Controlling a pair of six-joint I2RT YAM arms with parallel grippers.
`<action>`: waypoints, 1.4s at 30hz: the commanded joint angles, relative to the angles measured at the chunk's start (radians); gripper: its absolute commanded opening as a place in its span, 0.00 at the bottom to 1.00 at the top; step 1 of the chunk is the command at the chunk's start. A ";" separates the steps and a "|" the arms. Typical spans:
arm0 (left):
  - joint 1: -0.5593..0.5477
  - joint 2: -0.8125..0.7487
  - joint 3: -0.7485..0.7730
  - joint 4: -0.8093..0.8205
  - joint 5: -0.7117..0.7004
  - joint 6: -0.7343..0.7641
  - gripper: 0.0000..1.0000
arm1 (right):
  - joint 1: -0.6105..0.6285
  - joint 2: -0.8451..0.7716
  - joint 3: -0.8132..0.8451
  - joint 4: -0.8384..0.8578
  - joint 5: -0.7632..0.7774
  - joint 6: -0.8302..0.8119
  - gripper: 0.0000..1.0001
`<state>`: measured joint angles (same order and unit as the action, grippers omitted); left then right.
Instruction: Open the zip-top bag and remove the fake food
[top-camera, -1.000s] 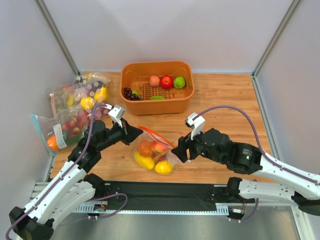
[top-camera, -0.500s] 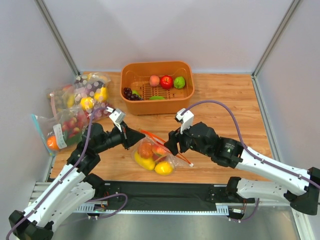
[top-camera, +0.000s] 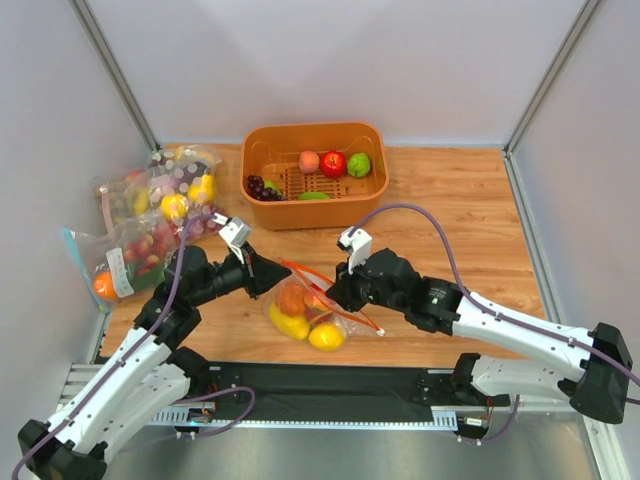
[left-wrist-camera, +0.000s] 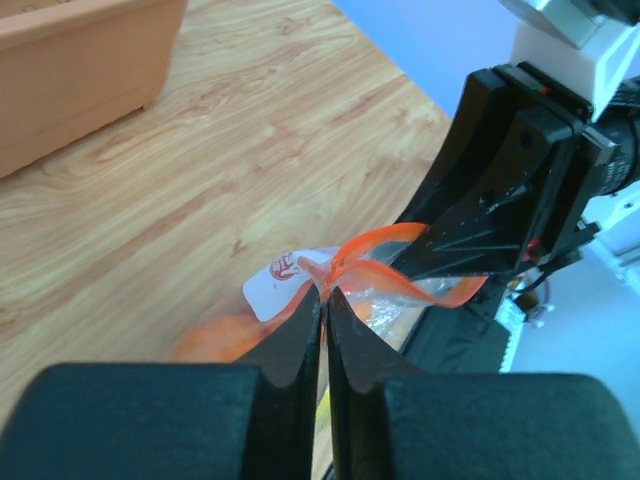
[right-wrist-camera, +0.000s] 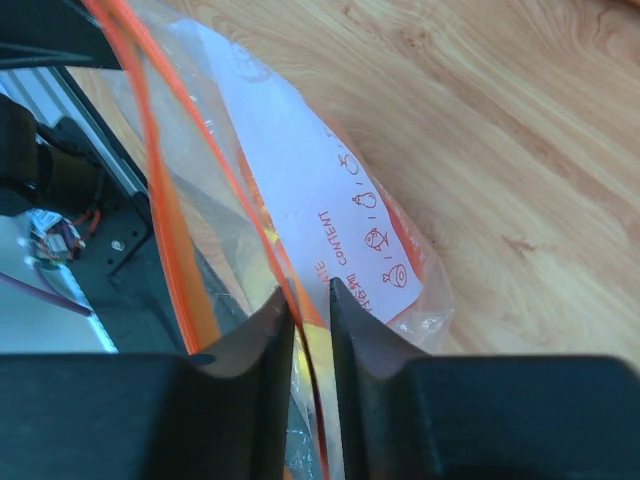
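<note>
The zip-top bag (top-camera: 345, 318), clear with an orange-red zip strip (left-wrist-camera: 452, 293) and a white label (right-wrist-camera: 325, 190), lies on the wood between my arms. Inside it shows the fake food: yellow pieces (top-camera: 288, 323) and an orange piece (top-camera: 291, 298). My left gripper (top-camera: 281, 272) (left-wrist-camera: 326, 293) is shut on the left end of the zip strip, holding it up off the table. At the bag's right side, my right gripper (top-camera: 335, 295) (right-wrist-camera: 310, 290) straddles the strip (right-wrist-camera: 165, 200). Its jaws stand a narrow gap apart and the strip runs between them.
An orange basket (top-camera: 372, 192) at the back holds a peach, a red apple, a green fruit and purple grapes. Several other filled bags (top-camera: 150, 215) are piled along the left wall. The black rail (top-camera: 320, 385) runs along the near table edge.
My right arm has come left to the bag's mouth and its jaws have narrowed around the zip strip. My left gripper has kept its hold and stayed nearly in place.
</note>
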<state>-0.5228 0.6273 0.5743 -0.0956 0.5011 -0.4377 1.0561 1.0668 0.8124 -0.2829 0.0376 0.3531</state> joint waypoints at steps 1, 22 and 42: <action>0.004 0.014 0.041 -0.032 -0.025 0.022 0.16 | -0.002 0.021 0.008 0.054 -0.022 0.033 0.12; -0.252 0.015 0.125 -0.228 -0.357 -0.219 0.54 | -0.001 0.036 0.028 -0.013 0.081 0.124 0.00; -0.373 0.209 0.102 -0.029 -0.438 -0.303 0.60 | 0.010 -0.007 -0.021 -0.016 0.041 0.116 0.00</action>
<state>-0.8898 0.8585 0.6937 -0.2146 0.0689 -0.7094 1.0584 1.0752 0.8043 -0.3019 0.0864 0.4671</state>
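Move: My left hand has one end of the bag's orange zip rim pinched; the near flap of that rim, where I take it next, lies about 6 cm right, 2 cm back and 4 cm lower. An orange fruit sits some 5 cm back, 1 cm right and 9 cm below that hand, a lemon roughly 12 cm back and 8 cm right, 12 cm below. The far flap is right between my right fingers; from them the lemon is about 6 cm back, 1 cm left, 8 cm down. My right hand closes the rest of the way on the far flap of the rim and holds it almost in place. My left fingers spread, letting go of the zip's end; that hand backs off some 3 cm left and up, then swings about 8 cm right and down, drawing a little back, tipping some 15 degrees downward and staying open to straddle the near flap beside my right fingers. ##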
